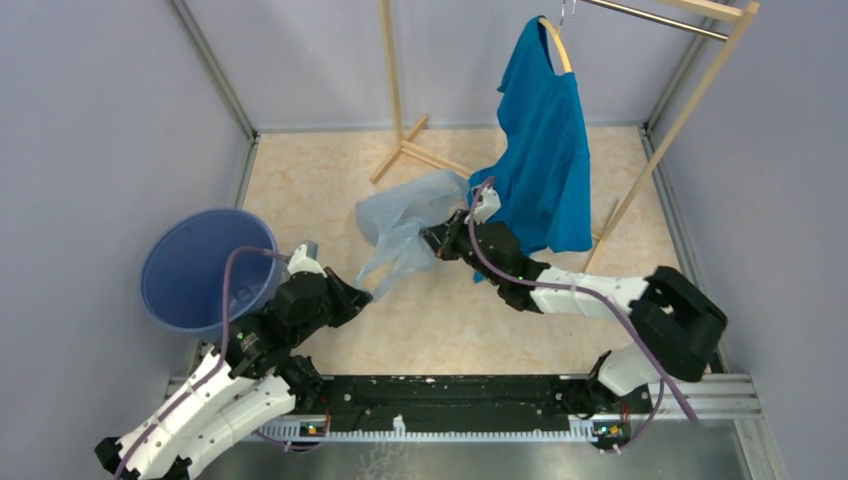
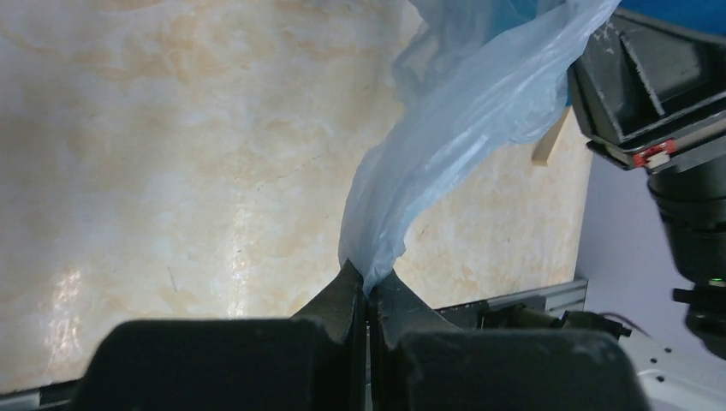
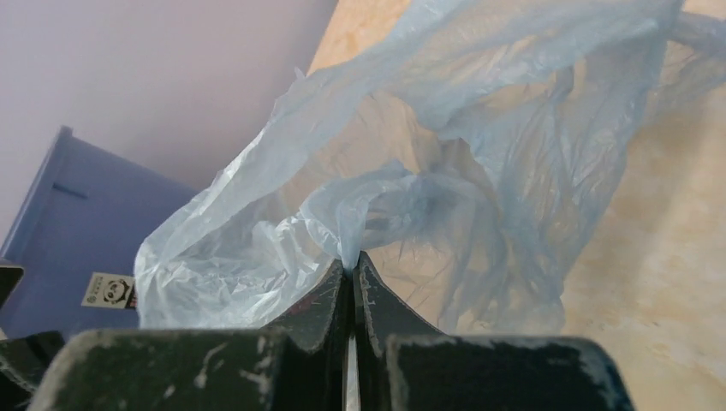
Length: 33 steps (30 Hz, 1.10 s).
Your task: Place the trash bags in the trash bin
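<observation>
The translucent pale blue-grey trash bag [image 1: 405, 225] hangs stretched between my two grippers above the floor. My left gripper [image 1: 362, 296] is shut on its lower corner; in the left wrist view the bag [image 2: 445, 128] rises from the pinched fingertips [image 2: 370, 282]. My right gripper [image 1: 432, 238] is shut on an upper fold; in the right wrist view the bag [image 3: 411, 163] billows beyond the closed jaws [image 3: 349, 261]. The round blue trash bin [image 1: 200, 268] stands at the left, open and empty, just left of my left arm. Its white label [image 3: 110, 291] shows in the right wrist view.
A bright blue T-shirt [image 1: 545, 150] hangs on a hanger from a wooden clothes rack [image 1: 395, 90] at the back, right behind my right gripper. Grey walls enclose the marbled floor [image 1: 440, 330]. A metal rail [image 1: 460, 400] runs along the near edge.
</observation>
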Motion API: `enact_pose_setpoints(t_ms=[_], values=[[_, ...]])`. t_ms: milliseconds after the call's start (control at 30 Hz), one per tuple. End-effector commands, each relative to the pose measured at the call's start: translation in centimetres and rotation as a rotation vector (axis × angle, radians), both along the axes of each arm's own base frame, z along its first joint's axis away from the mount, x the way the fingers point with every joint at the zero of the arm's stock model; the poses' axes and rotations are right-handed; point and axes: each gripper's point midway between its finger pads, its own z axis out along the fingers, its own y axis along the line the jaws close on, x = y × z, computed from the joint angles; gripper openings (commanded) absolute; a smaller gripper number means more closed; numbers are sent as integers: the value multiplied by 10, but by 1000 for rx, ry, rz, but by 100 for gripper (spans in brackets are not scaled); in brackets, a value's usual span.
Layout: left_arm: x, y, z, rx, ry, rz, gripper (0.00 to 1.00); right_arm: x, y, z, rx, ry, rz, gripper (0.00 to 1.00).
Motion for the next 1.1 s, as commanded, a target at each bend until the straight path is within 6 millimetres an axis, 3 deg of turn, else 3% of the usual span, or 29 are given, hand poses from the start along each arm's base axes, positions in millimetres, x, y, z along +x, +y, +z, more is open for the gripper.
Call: enact_pose_setpoints(t_ms=[0,100,167,233,300,400,500,567,633,733,867,967,1067], values=[[11,-38,27,-41,-115,-176,0,4,-44,2,-186,46,-141,0],[8,-59,57,-94,-154,-285,0,7,-65,-1,-398,40,-176,0],[0,-70,64,-127,-143,-351,0,6,-77,-9,-531,51,-201,0],[-10,-84,63,-193,-115,-422,0,6,-77,-19,-595,47,-209,0],[-22,-100,60,-289,-88,-506,0,5,-61,-30,-580,65,-166,2],[-33,-112,63,-404,-76,-567,0,1,-21,-46,-446,83,-112,3],[-27,-106,70,-406,-112,-518,0,-2,20,-53,-235,53,-45,10],[-22,-98,70,-370,-125,-469,0,-2,32,-63,-231,62,-5,19],[-17,-87,66,-300,-120,-418,0,-1,34,-60,-291,41,19,28],[-6,-63,57,-170,-124,-312,0,-14,20,-47,-358,-28,84,43],[7,-27,51,-8,-162,-179,0,-43,-27,-35,-488,-80,137,69],[7,-14,51,50,-178,-161,0,-58,-67,-28,-574,-108,134,83],[4,-10,51,73,-183,-172,0,-56,-92,-16,-565,-166,125,97]])
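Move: The left fingers pinch one corner of the trash bag; its billowing body lies about 15 cm ahead, 8 cm right and slightly below. The trash bin is some 32 cm left of this hand, 5 cm farther out and a little lower. The right fingers pinch the bag's near-right edge, its middle about 4 cm ahead and 3 cm left; the shirt's lower part hangs some 20 cm right and 4 cm ahead. Swing the left gripper about 10 cm right, rising and turning clockwise some 25 degrees, then back left about 6 cm, still pinching the bag's corner. Take the right gripper right, then dip it about 11 cm below its start, opening the fingers to let go of the bag, and lift it almost to starting height while drawing back and right. ##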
